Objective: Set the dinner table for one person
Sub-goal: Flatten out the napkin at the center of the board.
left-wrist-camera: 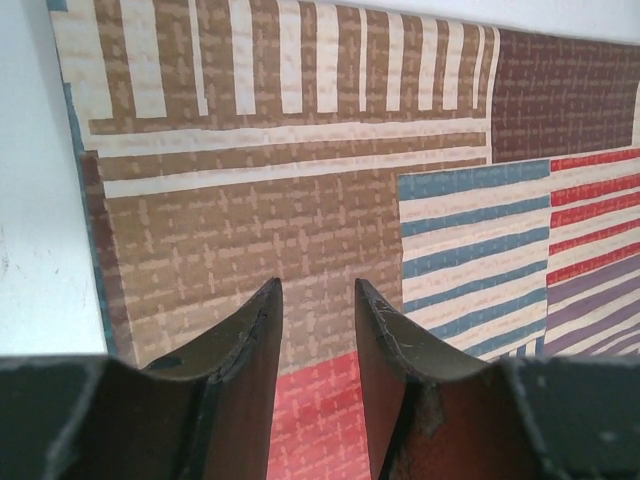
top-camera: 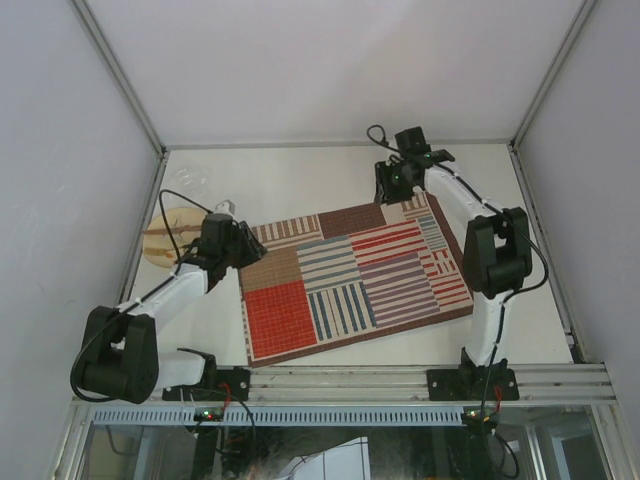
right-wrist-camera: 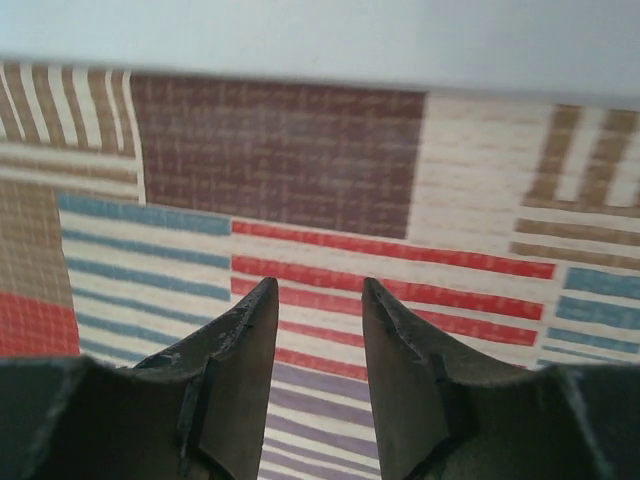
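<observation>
The dinner table (top-camera: 300, 180) is a white tabletop edged by aluminium rails. A red, brown and blue striped patchwork placemat (top-camera: 350, 280) lies on it, skewed, its right end farther back. My left gripper (top-camera: 248, 245) hovers over the mat's far left corner. In the left wrist view it (left-wrist-camera: 315, 285) is open, with only the mat (left-wrist-camera: 250, 220) showing in the gap. My right gripper (top-camera: 392, 185) is over the mat's far right edge. Seen from the right wrist, it (right-wrist-camera: 318, 285) is open with nothing held above the striped mat (right-wrist-camera: 300, 170).
A round wooden plate (top-camera: 165, 240) with pale stick-like pieces on it sits at the table's left edge, just behind the left arm. A faint clear round object (top-camera: 190, 180) lies behind it. White walls enclose the table on three sides.
</observation>
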Tool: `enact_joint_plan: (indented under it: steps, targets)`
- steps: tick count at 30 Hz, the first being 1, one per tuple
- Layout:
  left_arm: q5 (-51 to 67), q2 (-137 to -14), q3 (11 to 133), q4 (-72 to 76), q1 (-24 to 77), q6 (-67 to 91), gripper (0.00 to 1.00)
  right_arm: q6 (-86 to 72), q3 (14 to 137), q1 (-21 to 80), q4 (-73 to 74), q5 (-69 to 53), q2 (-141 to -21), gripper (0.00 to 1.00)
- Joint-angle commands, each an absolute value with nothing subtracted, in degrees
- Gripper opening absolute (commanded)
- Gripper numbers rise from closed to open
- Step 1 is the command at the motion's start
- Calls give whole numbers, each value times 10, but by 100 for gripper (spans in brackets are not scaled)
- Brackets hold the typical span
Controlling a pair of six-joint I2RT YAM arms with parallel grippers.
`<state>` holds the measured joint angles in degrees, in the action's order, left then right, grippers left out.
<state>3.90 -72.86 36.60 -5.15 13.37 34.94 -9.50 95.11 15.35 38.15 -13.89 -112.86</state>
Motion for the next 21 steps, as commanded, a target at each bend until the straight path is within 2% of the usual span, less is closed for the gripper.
enact_joint_plan:
  steps: [1, 5, 16, 21]
  targets:
    - [69, -718, 343, 5, 106, 369, 40, -1, 1015, 195, 489, -132, -1146, 39]
    - [114, -730, 326, 36, 72, 393, 40, 30, 1080, 227, 526, -152, -1177, 39]
    - [124, -666, 309, 20, 69, 391, 41, 106, 1360, 289, 654, -148, -1386, 38]
    - [125, -634, 298, 21, 70, 390, 41, 150, 1382, 302, 641, -158, -1413, 39]
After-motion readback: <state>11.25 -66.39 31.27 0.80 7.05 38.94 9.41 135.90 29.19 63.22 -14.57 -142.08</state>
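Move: The dark brown patch on the napkin's far edge lies about 7 cm to the right hand's left, 3 cm back and some 8 cm below. The red-striped patch is about 7 cm back and 1 cm right; the blue-striped patch about 12 cm back and 13 cm left. From the left hand, the dark brown patch is roughly 21 cm right, 7 cm ahead and 5 cm down. Leftward, swinging back a little and out again, the right hand sweeps some 12 cm along the napkin's far edge, then drops about 5 cm towards the left end of the dark brown patch, turning about 30 degrees counter-clockwise with its fingers part open. The left hand dips slightly, then lifts clear over the napkin's left side. ##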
